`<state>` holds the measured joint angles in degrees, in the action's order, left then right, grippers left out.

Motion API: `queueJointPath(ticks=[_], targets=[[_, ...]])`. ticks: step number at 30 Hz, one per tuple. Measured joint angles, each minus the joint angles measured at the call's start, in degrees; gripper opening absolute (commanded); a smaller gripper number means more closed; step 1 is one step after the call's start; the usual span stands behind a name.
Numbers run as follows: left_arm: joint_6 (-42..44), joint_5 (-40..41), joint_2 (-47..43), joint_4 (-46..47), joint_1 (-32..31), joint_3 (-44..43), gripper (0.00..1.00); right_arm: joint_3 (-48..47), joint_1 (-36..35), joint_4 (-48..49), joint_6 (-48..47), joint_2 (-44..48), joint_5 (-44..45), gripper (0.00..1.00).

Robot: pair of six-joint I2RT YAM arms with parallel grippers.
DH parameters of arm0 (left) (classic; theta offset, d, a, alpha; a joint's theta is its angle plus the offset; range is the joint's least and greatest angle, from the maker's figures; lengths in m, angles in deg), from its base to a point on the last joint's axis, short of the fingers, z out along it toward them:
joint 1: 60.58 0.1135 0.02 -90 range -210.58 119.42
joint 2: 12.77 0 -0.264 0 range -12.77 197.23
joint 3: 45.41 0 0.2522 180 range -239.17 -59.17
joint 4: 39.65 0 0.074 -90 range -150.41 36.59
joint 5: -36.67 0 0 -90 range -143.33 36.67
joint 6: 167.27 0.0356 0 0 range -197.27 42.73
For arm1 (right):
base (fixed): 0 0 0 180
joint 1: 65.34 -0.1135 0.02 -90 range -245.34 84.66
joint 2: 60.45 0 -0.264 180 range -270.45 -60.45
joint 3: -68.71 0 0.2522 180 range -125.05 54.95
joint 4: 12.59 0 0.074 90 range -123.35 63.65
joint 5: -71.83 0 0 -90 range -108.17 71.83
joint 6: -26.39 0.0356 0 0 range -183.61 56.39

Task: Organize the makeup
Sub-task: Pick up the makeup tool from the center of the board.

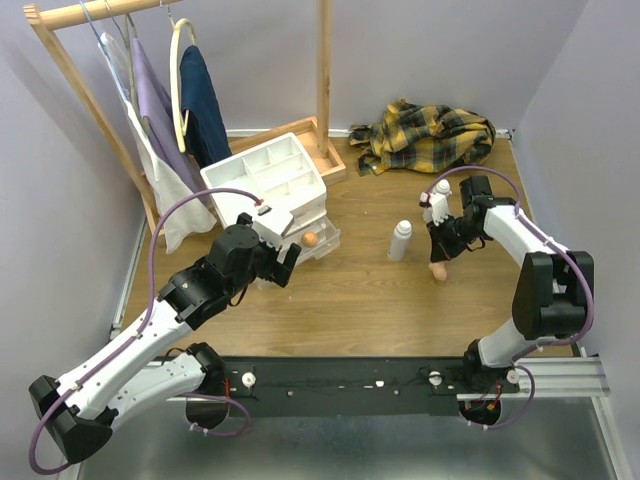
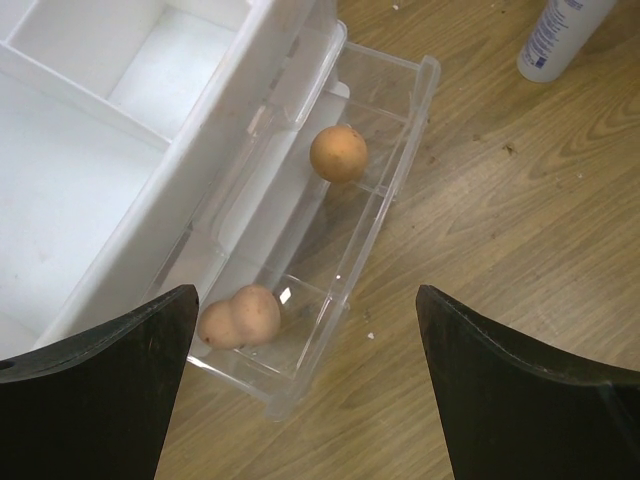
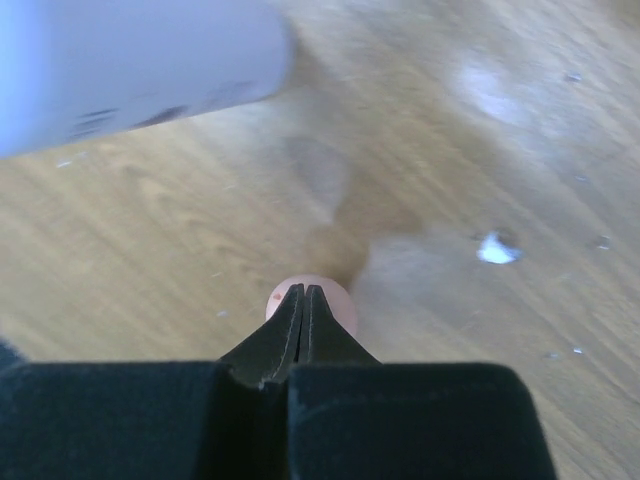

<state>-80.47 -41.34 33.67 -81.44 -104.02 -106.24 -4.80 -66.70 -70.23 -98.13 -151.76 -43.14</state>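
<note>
A peach sponge (image 3: pixel 337 300) sits on the wooden table right beyond the tips of my right gripper (image 3: pixel 303 290), whose fingers are pressed together. Whether they pinch its edge, I cannot tell. From above, that sponge (image 1: pixel 438 270) shows just under the right gripper (image 1: pixel 440 255). A white capped bottle (image 1: pixel 400 240) stands to its left and fills the upper left of the right wrist view (image 3: pixel 130 60). My left gripper (image 2: pixel 305 300) hangs open over the pulled-out clear drawer (image 2: pixel 400 130), which holds two peach sponges (image 2: pixel 338 153) (image 2: pixel 240 317).
The white drawer unit (image 1: pixel 270 175) stands at the back left, next to a wooden clothes rack (image 1: pixel 323 80) with hanging garments (image 1: pixel 150 90). A yellow plaid cloth (image 1: pixel 425 135) lies crumpled at the back right. Walls close in on both sides.
</note>
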Motion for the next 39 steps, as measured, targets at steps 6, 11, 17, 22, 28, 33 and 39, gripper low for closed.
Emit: queueJointPath(ticks=[6, 11, 17, 22, 28, 33, 39], targets=[[0.02, -2.80, -0.02, 0.63, 0.74, 0.00, 0.99, -0.57, 0.00, -4.28, -3.74, 2.54, -6.78, 0.01], [-0.02, -4.94, 0.20, 0.96, 1.88, 0.00, 0.99, -0.72, 0.00, -5.31, -4.87, 4.68, -9.07, 0.01], [0.00, -8.11, 0.24, 1.29, 2.27, 0.00, 0.99, -1.20, 0.00, -7.15, -7.28, 5.79, -13.20, 0.01], [-1.55, -16.33, 0.24, 3.65, 2.47, 0.00, 0.99, -3.26, 0.00, -14.01, -15.30, 7.54, -23.41, 0.01], [-10.58, -27.41, 0.57, 12.20, 2.38, 1.99, 0.99, -5.90, 0.00, -26.34, -30.45, 9.55, -37.03, 0.01], [-20.57, -30.01, 2.25, 24.35, -3.72, 8.09, 0.99, -5.90, 0.00, -30.23, -36.15, 9.75, -42.95, 0.01], [-27.80, -26.56, 9.11, 37.62, -11.96, 10.16, 0.96, -5.90, 0.00, -31.65, -38.84, 10.51, -47.36, 0.01]])
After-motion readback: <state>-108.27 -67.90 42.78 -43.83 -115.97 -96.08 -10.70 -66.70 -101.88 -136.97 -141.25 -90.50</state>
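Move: At the right fingertips hangs the makeup tool, a gourd-shaped sponge some 3 cm below the pads, already pinched. The left hand, open and empty, has the sponge about 41 cm to its right, 6 cm ahead and 19 cm lower; the open drawer lies some 11 cm ahead, 8 cm right and 16 cm below it. From the right hand, the nearer bottle stands about 10 cm left and 5 cm ahead, the farther one 15 cm ahead and 2 cm left. Lifting the still-pinched sponge some 15 cm, the right hand carries it about 10 cm left and 8 cm back towards the left hand, its downward fingers swinging up to point left. The left hand, slow at first, then swings about 16 cm right and 8 cm back, away from the drawer towards the sponge, turning some 30 degrees clockwise and rolling its right side up, fingers kept wide open. ##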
